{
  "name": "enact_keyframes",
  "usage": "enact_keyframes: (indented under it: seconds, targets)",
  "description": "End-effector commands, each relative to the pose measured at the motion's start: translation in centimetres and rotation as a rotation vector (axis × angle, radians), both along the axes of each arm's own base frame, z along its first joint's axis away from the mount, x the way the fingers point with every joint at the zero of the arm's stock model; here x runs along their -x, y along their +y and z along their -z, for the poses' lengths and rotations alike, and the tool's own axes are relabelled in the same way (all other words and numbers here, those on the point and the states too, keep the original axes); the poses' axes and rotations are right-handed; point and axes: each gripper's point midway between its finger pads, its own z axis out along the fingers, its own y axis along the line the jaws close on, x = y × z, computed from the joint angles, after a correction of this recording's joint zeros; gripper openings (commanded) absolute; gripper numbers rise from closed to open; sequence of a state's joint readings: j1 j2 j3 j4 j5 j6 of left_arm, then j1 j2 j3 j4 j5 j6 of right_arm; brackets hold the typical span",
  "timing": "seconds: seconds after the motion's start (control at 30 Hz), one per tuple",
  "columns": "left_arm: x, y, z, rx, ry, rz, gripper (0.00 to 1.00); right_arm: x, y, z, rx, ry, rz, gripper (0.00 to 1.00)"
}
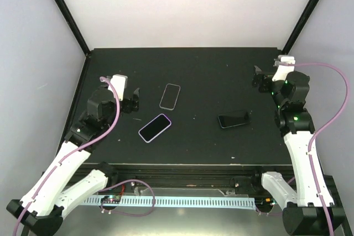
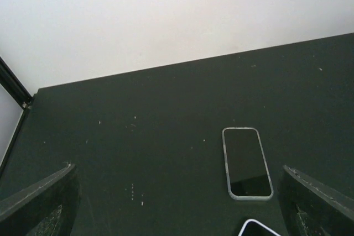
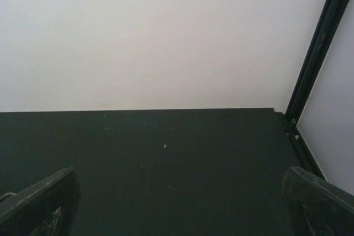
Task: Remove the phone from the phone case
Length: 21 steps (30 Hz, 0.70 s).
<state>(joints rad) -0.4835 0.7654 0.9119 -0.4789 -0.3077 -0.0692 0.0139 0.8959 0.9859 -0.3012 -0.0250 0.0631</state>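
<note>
Three flat phone-shaped things lie on the black table. A dark slab with a grey rim is left of centre and also shows in the left wrist view. A dark slab with a pale lilac rim lies nearer; only its corner shows in the left wrist view. A black one lies right of centre, one end slightly raised. I cannot tell which is phone and which is case. My left gripper is open and empty, left of the grey-rimmed slab. My right gripper is open and empty at the far right.
White walls with black corner posts close in the table on three sides. The table's far edge meets the back wall. A slotted cable duct runs along the front between the arm bases.
</note>
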Motion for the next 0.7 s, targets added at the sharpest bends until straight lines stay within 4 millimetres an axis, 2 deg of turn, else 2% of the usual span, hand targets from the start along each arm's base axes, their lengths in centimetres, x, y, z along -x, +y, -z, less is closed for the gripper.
enact_keyframes:
  seconds: [0.0, 0.1, 0.27, 0.37, 0.5, 0.67]
  targets:
    - [0.1, -0.1, 1.2, 0.022, 0.055, -0.001, 0.97, -0.2, 0.9, 1.9, -0.028, 0.057, -0.057, 1.0]
    - [-0.2, -1.1, 2.1, -0.003, 0.102, 0.012, 0.96, -0.1, 1.9, 3.1, -0.013, 0.08, -0.123, 1.0]
    - [-0.8, -5.2, 4.1, -0.05, 0.183, 0.111, 0.97, 0.5, 3.4, 6.0, -0.002, 0.138, -0.225, 1.0]
    - [-1.0, -8.6, 6.2, -0.068, 0.26, 0.199, 0.98, 0.9, 4.0, 7.6, 0.002, 0.18, -0.274, 1.0]
    - [-1.5, -12.4, 9.4, -0.099, 0.366, 0.286, 0.99, 1.4, 4.6, 8.5, 0.016, 0.226, -0.322, 1.0]
    - [-1.9, -16.2, 12.8, -0.125, 0.499, 0.372, 0.99, 2.5, 5.2, 10.0, 0.059, 0.288, -0.384, 1.0]
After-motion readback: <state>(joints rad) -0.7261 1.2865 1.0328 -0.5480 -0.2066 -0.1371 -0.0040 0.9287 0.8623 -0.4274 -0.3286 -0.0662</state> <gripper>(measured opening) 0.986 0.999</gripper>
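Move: The purple-edged phone lies about 11 cm to the left hand's right, some 3 cm back and roughly 30 cm below; the grey-framed phone is 13 cm ahead and 16 cm right of that hand, at the same depth. From the right hand, the black phone lies about 7 cm left, 4 cm back and 34 cm below, and the grey-framed phone about 8 cm ahead and 36 cm left. Towards the purple-edged phone the left hand swings right and down, about 13 cm each way, fingers wide open, tipping down some 25 degrees and turning clockwise. The black phone is neared by the open right hand, which sinks about 9 cm and drifts half as far left, turning counter-clockwise and tilting down. Both stay well above the table, touching nothing. ##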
